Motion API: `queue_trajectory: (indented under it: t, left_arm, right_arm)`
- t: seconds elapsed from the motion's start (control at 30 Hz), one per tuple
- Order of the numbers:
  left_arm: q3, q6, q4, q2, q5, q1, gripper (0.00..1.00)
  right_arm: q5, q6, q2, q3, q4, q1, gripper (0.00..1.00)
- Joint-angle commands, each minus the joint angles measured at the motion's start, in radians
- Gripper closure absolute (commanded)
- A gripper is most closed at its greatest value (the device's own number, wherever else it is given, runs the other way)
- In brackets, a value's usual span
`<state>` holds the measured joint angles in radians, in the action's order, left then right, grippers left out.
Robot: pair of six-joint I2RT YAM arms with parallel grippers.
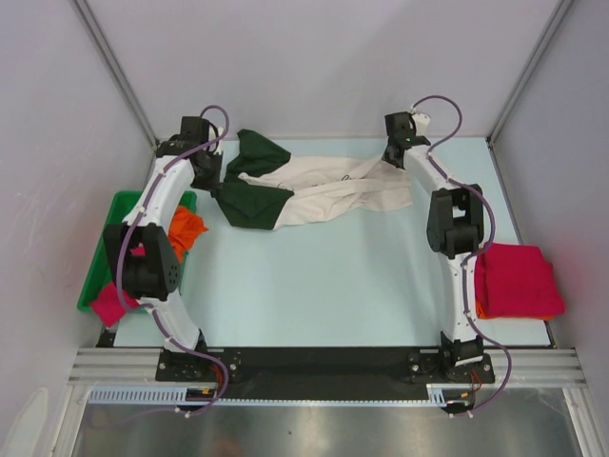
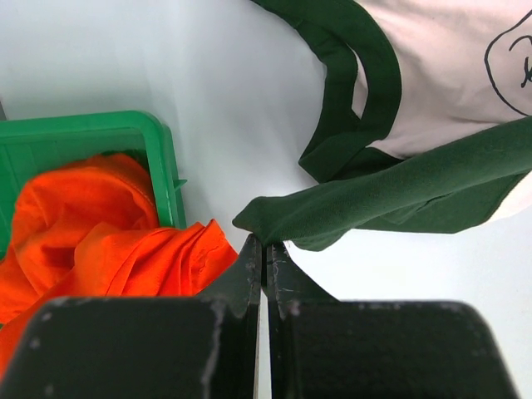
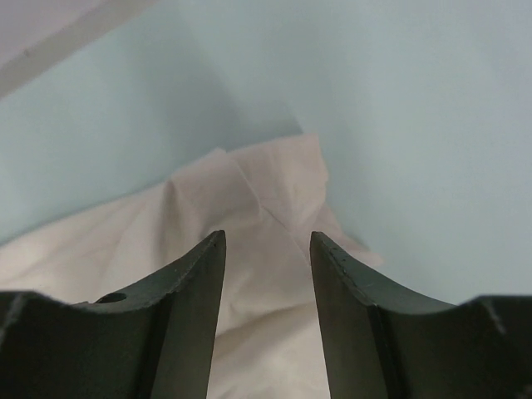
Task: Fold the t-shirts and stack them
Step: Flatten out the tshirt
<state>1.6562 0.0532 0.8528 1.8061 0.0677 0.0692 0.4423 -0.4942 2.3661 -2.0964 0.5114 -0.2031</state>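
A cream t-shirt point(image 1: 324, 195) with dark green sleeves lies crumpled across the back of the table, and part of a black face print shows on it point(image 2: 507, 58). My left gripper point(image 2: 266, 243) is shut, its tips pinching the edge of one green sleeve point(image 2: 374, 195) beside the bin; from above it sits at the shirt's left end point(image 1: 217, 183). My right gripper point(image 3: 268, 241) is open, its fingers spread just above the cream hem point(image 3: 266, 183) at the shirt's right end point(image 1: 393, 152), with nothing between them. A folded crimson t-shirt point(image 1: 517, 278) rests on an orange one point(image 1: 485, 309) at the right edge.
A green plastic bin point(image 1: 112, 214) stands at the left edge, its corner point(image 2: 166, 166) close to my left gripper. An orange t-shirt point(image 1: 186, 231) spills over its rim point(image 2: 91, 224), and a magenta-pink one point(image 1: 112, 303) lies at its near end. Grey walls close in the back and sides.
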Motion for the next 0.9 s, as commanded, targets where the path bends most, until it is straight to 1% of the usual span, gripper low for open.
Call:
queue_trajectory:
  t: [0.0, 0.03, 0.17, 0.5, 0.63, 0.87]
  left_arm:
    - [0.004, 0.005, -0.020, -0.047, -0.006, -0.011, 1.00]
    - [0.002, 0.004, -0.020, -0.047, -0.006, -0.011, 1.00]
    - [-0.007, 0.002, -0.021, -0.050, -0.016, -0.011, 1.00]
    - [-0.022, 0.010, -0.023, -0.065, -0.014, -0.012, 1.00]
    - [-0.001, 0.008, -0.031, -0.060, -0.002, -0.011, 1.00]
    - [0.020, 0.000, -0.017, -0.059, -0.005, -0.011, 1.00]
  right_arm:
    - [-0.017, 0.013, -0.131, 0.110, -0.042, -0.039, 0.49]
    - [-0.022, 0.016, -0.152, 0.166, -0.056, -0.057, 0.49]
    - [-0.011, -0.003, -0.237, 0.281, -0.103, -0.081, 0.49]
    - [0.003, -0.012, -0.364, 0.440, -0.109, -0.055, 0.49]
    - [-0.002, -0.017, -0.357, 0.498, -0.119, -0.038, 0.49]
    - [-0.017, -0.017, -0.279, 0.470, -0.116, -0.007, 0.50]
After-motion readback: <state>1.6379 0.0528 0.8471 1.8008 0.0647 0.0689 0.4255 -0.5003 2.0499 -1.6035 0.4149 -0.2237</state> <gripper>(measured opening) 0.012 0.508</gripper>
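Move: The right hand hangs open about 6 cm above the white end of the t-shirt. That end's near right corner lies some 8 cm back from it and 6 cm to its right, and its far corner about 4 cm ahead and 2 cm right. The black print is some 13 cm to the hand's left and 2 cm back. From the left hand, the near right corner lies roughly 55 cm right, 7 cm farther out and 12 cm down. Back towards the robot by roughly 9 cm in all, the right hand travels over the shirt's white end in a loop: first back and about 4 cm left with a small dip, then up some 4 cm, then back and right while sinking again. It ends nearer the near right corner, fingers still half open, tipped down about 5 degrees. The left hand stays put and keeps its pinch on the raised green edge. ##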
